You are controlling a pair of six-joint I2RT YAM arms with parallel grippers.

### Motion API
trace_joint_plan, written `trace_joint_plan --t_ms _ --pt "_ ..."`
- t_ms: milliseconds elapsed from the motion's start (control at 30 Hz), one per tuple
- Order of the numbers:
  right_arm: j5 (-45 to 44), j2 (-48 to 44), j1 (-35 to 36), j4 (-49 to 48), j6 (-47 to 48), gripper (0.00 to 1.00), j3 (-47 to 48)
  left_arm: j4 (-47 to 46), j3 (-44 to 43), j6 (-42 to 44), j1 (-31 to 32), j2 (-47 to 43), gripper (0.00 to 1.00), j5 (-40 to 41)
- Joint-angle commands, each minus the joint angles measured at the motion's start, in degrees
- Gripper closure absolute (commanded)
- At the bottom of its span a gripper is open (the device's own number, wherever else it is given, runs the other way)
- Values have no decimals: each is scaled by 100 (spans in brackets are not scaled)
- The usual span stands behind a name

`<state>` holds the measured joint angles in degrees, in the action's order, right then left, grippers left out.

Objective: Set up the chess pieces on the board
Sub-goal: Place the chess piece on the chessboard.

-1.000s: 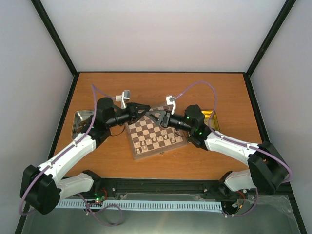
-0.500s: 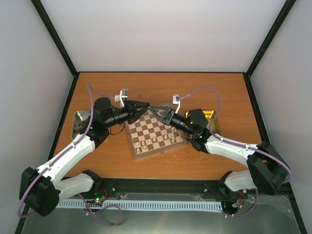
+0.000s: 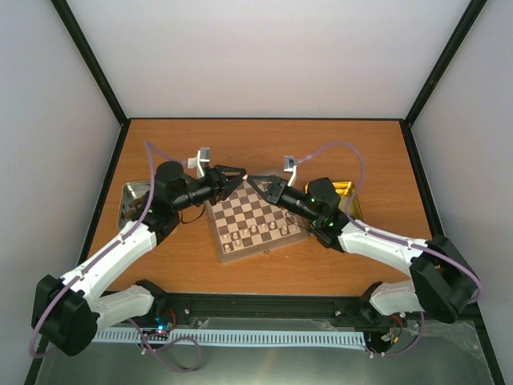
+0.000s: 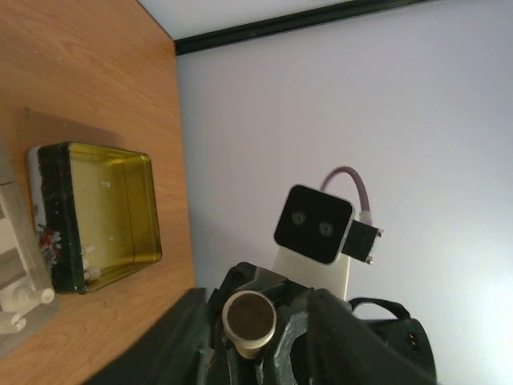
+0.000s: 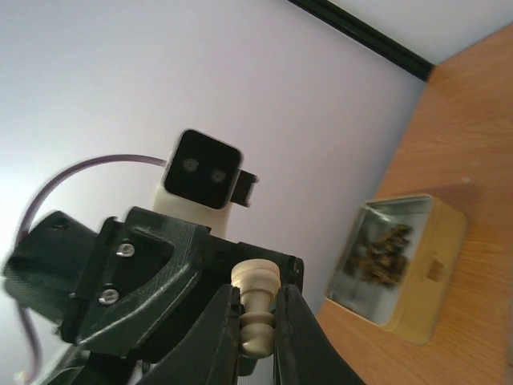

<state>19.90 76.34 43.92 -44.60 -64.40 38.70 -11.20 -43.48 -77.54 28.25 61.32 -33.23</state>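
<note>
Both grippers meet tip to tip in the air over the far edge of the board (image 3: 258,215). My right gripper (image 5: 258,298) (image 3: 257,182) is shut on a cream-white chess piece (image 5: 256,317), clamped by its stem with its base pointing at the other arm. In the left wrist view that piece (image 4: 250,319) shows end-on, a round brown felt base. My left gripper (image 4: 256,311) (image 3: 237,175) is open around it, its fingers (image 4: 186,337) standing clear on both sides. Several cream pieces (image 3: 253,231) stand on the board's near rows.
A gold tin (image 4: 100,215) (image 3: 346,192) with a few cream pieces in it sits right of the board. A silver metal tray (image 5: 394,265) (image 3: 130,202) holding dark brown pieces lies to the left. Black frame rails edge the wooden table (image 3: 264,140).
Both grippers stayed close together over the board's far edge. My right gripper closed on the cream piece and my left gripper's jaws eased apart from it.
</note>
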Motion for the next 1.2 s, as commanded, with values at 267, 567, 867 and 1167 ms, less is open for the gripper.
trace_joint_plan --t_ms 267,567,867,1167 --pt "-1342 489 -15 7918 3164 92 2460 3067 -141 3511 23 -1070 39 3056" --pt "-3092 2018 -147 10421 4537 92 4223 3477 -562 5078 27 -1217 33 4167" --pt "-2721 2990 -228 11109 5054 91 5025 3237 -297 5255 18 -1503 33 4586" --pt "-2251 3458 -226 11093 5095 90 5088 3299 -250 5249 22 -1717 33 4716"
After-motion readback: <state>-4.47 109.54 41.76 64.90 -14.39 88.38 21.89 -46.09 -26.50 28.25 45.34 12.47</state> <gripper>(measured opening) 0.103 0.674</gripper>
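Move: The right hand holds the pawn upside of the board, fingers pointing left; the empty squares at the board's near right corner lie about 11 cm to its right, level fore and aft and some 24 cm below. The last pawn in the row stands 3 cm left of that spot and 1 cm nearer, another white piece 3 cm nearer and 1 cm right; the tin of white pieces is about 15 cm right of it and 4 cm farther out. From the left hand the spot lies roughly 14 cm right and 1 cm nearer, 24 cm below. Still pinching the pawn, the right hand sinks about 21 cm and goes some 10 cm right, towards the empty squares in the board's near right corner, swinging its fingers from pointing left to straight down. The left hand, already loosening, opens wider and backs away about 14 cm to its left, dipping first, its fingers turning to point mostly forward. ##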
